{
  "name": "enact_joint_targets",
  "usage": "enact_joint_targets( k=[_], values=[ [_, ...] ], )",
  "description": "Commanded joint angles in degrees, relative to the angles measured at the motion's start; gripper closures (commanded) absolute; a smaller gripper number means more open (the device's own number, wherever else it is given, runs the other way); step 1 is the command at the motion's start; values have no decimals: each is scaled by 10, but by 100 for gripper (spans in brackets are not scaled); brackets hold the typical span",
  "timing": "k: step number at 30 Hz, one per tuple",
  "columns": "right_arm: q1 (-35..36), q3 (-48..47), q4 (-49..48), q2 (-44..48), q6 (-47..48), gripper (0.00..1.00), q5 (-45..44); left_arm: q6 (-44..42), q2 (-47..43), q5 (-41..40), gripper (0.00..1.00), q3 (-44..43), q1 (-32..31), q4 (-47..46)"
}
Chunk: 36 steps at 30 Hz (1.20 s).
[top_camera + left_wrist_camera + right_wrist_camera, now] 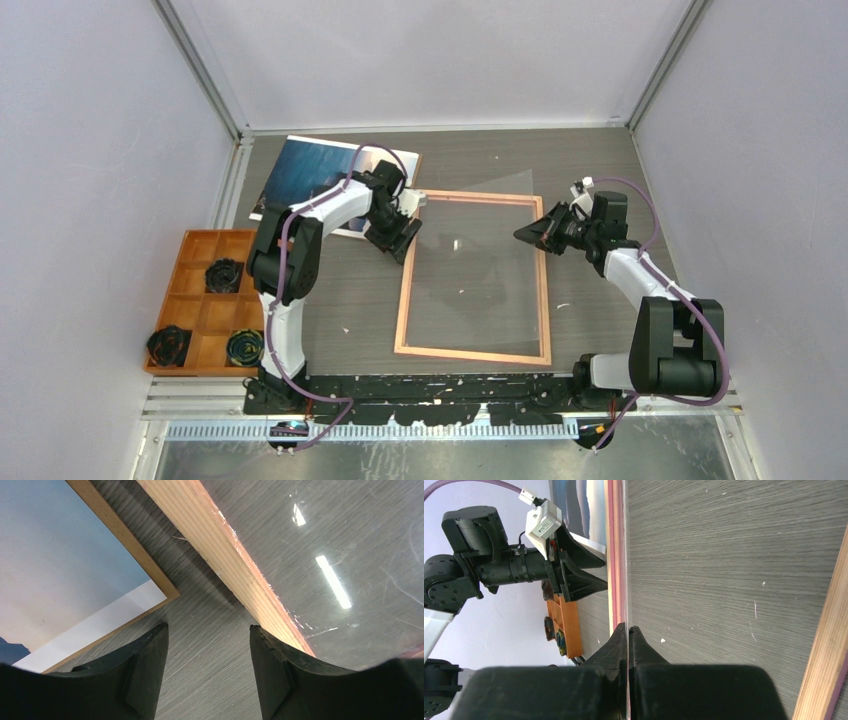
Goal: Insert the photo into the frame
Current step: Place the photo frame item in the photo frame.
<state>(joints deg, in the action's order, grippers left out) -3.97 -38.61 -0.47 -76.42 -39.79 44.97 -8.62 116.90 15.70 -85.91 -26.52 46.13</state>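
The photo [310,180] lies face up at the back left on a brown backing board [131,546]; the left wrist view shows its pale sky and white margin [60,565]. The frame [472,352] lies flat in the middle, wood-brown side up, its left side [220,550] running past my left gripper. My left gripper [402,240] [209,630] hangs open over bare table between the photo's corner and the frame, holding nothing. My right gripper [520,234] [628,627] is shut on the edge of a clear pane [480,250], which is raised on that side above the frame.
An orange compartment tray [190,237] with dark rolls in it sits at the near left. The frame's right side [824,645] passes close by my right gripper. Pale walls close in the table at the back and on both sides.
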Motion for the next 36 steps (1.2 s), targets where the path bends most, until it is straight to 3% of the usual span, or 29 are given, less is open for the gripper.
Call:
enact_joint_targets(
  k=[1, 4, 10, 16, 24, 29, 36],
  values=[
    [0, -12, -4, 2, 19, 91, -22, -13, 32, 19, 37, 24, -10, -22],
    [2, -20, 38, 5, 42, 71, -47, -14, 31, 16, 37, 26, -10, -22],
    [14, -38, 92, 5, 79, 50, -86, -15, 27, 16, 37, 29, -9, -24],
    [33, -51, 123, 0, 99, 36, -133, -16, 28, 14, 37, 29, -9, -22],
    [86, -97, 182, -16, 128, 30, -224, -18, 26, 12, 37, 31, -9, -20],
    [95, -106, 194, -14, 136, 15, -246, -21, 25, 7, 37, 33, -9, -20],
    [108, -124, 222, -8, 152, 11, -295, -22, 26, 6, 37, 35, -8, -20]
  ],
)
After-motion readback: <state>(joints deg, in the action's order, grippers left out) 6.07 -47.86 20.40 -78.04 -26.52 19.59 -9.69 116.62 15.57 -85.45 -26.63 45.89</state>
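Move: The right hand pinches the clear sheet by its raised right edge; the sheet's middle is some 10 cm to its left and 6 cm lower. The frame's middle lies about 10 cm left, 5 cm back and 12 cm below, its right rail's middle 3 cm right and 5 cm back, its far rail's 9 cm left and 11 cm ahead. From the left hand the frame's middle is some 14 cm right, 5 cm back and 2 cm lower. The right fingers give up their pinch on the clear sheet's right edge and spread nearly wide. As they part, the hand sinks about 3.5 cm towards the frame's right side and rolls some 25 degrees, left side down. The left hand stays half open beside the left rail, one fingertip still against the rail's outer side. ##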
